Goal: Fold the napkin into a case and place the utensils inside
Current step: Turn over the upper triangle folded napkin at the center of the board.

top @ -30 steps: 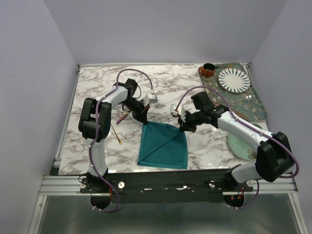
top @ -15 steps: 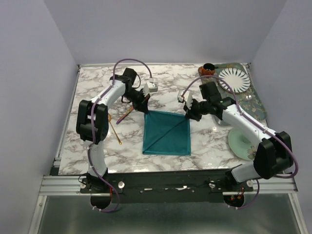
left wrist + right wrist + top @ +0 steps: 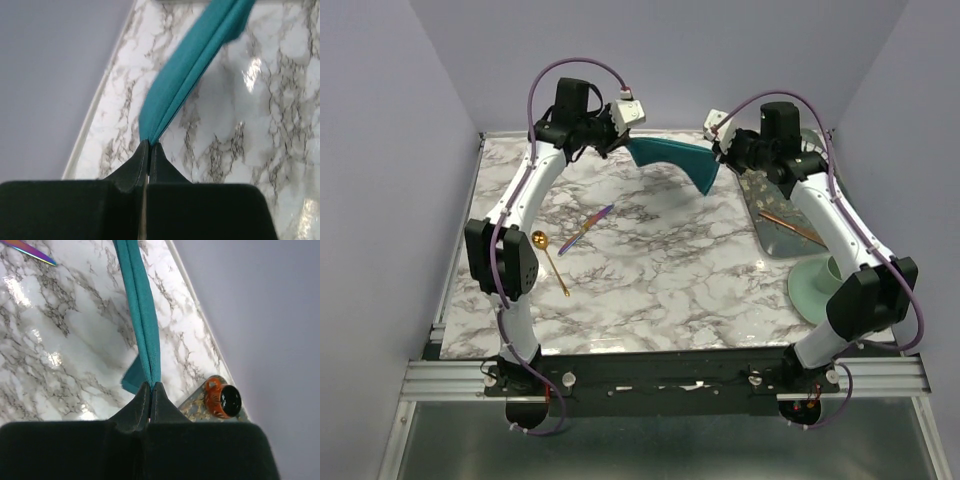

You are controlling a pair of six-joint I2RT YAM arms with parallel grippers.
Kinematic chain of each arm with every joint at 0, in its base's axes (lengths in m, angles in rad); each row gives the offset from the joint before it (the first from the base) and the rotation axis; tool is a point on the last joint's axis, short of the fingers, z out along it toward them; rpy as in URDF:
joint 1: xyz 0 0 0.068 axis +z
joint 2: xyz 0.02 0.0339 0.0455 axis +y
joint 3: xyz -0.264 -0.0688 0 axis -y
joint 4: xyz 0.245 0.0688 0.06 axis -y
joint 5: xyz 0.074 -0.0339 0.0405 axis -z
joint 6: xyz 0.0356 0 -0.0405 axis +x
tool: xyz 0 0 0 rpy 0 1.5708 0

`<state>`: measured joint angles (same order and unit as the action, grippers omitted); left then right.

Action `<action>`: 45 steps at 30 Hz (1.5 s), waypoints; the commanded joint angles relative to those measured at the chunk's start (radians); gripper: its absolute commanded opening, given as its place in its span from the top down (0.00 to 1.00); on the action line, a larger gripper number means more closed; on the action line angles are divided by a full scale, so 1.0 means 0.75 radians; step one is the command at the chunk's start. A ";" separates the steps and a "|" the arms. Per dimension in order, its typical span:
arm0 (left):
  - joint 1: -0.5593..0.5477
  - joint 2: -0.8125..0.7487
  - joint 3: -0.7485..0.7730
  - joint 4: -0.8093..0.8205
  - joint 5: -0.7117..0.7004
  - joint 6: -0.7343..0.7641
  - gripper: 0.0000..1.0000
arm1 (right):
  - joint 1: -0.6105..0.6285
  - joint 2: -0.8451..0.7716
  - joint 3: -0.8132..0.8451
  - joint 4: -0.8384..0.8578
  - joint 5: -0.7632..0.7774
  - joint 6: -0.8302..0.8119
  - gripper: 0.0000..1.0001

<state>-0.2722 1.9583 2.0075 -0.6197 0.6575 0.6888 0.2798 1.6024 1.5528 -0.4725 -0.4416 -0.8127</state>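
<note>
The teal napkin (image 3: 675,157) hangs in the air over the far part of the table, stretched as a doubled band between both grippers. My left gripper (image 3: 625,143) is shut on its left end, with the cloth running away from the tips (image 3: 150,145) as a folded strip (image 3: 195,65). The right gripper (image 3: 720,155) pinches the other end (image 3: 151,386), and a loose corner of the napkin (image 3: 140,305) droops below it. Both utensils lie on the marble at left: the iridescent purple one (image 3: 585,230) and the gold spoon (image 3: 548,258). No folded case shows.
A patterned placemat (image 3: 780,205) lies at the right with copper-pink sticks (image 3: 790,227) on it. A pale green saucer (image 3: 817,285) sits at the right edge. An orange cup (image 3: 222,399) stands at the far right corner. Grey walls enclose the table.
Both arms have lifted the napkin off the table's middle and carried it up toward the far wall. It lay flat as a square; now it hangs bunched between the grippers.
</note>
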 commanded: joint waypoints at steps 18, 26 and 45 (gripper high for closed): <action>-0.234 -0.496 -1.363 0.285 -0.144 0.178 1.00 | 0.189 -0.296 -1.023 0.102 -0.021 -0.354 0.99; -0.310 -0.564 -1.454 0.198 -0.149 0.137 1.00 | 0.269 -0.349 -1.136 0.076 -0.019 -0.358 0.99; -0.046 -0.451 -1.053 0.024 -0.029 -0.417 0.45 | 0.212 -0.270 -0.741 -0.339 0.000 0.181 0.24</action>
<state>-0.3588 1.5494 1.1675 -0.6777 0.6697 0.5945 0.4938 1.3052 0.8925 -0.6250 -0.4274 -0.8791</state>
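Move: Each hand still pinches one corner of the napkin, which hangs between them. The bare middle of the board where it goes down is about 15 cm back, 12 cm right and 24 cm below the left hand, or 10 cm back and 14 cm left of the right hand. Down at board level, the knife lies 9 cm back and 12 cm left of the left hand, the gold spoon some 18 cm back and 20 cm left; the green plate is about 19 cm back, 26 cm right of the right hand. Back and down together, both arms swing the held napkin from its raised, far position to the board, sinking some 22 cm quickly, then creeping back low over the surface to about 20–25 cm of backward travel. The wrists tip the fingers roughly 20 degrees downward; both grippers open and let go of the corners, then rise clear, the left also swinging several centimetres forward. ##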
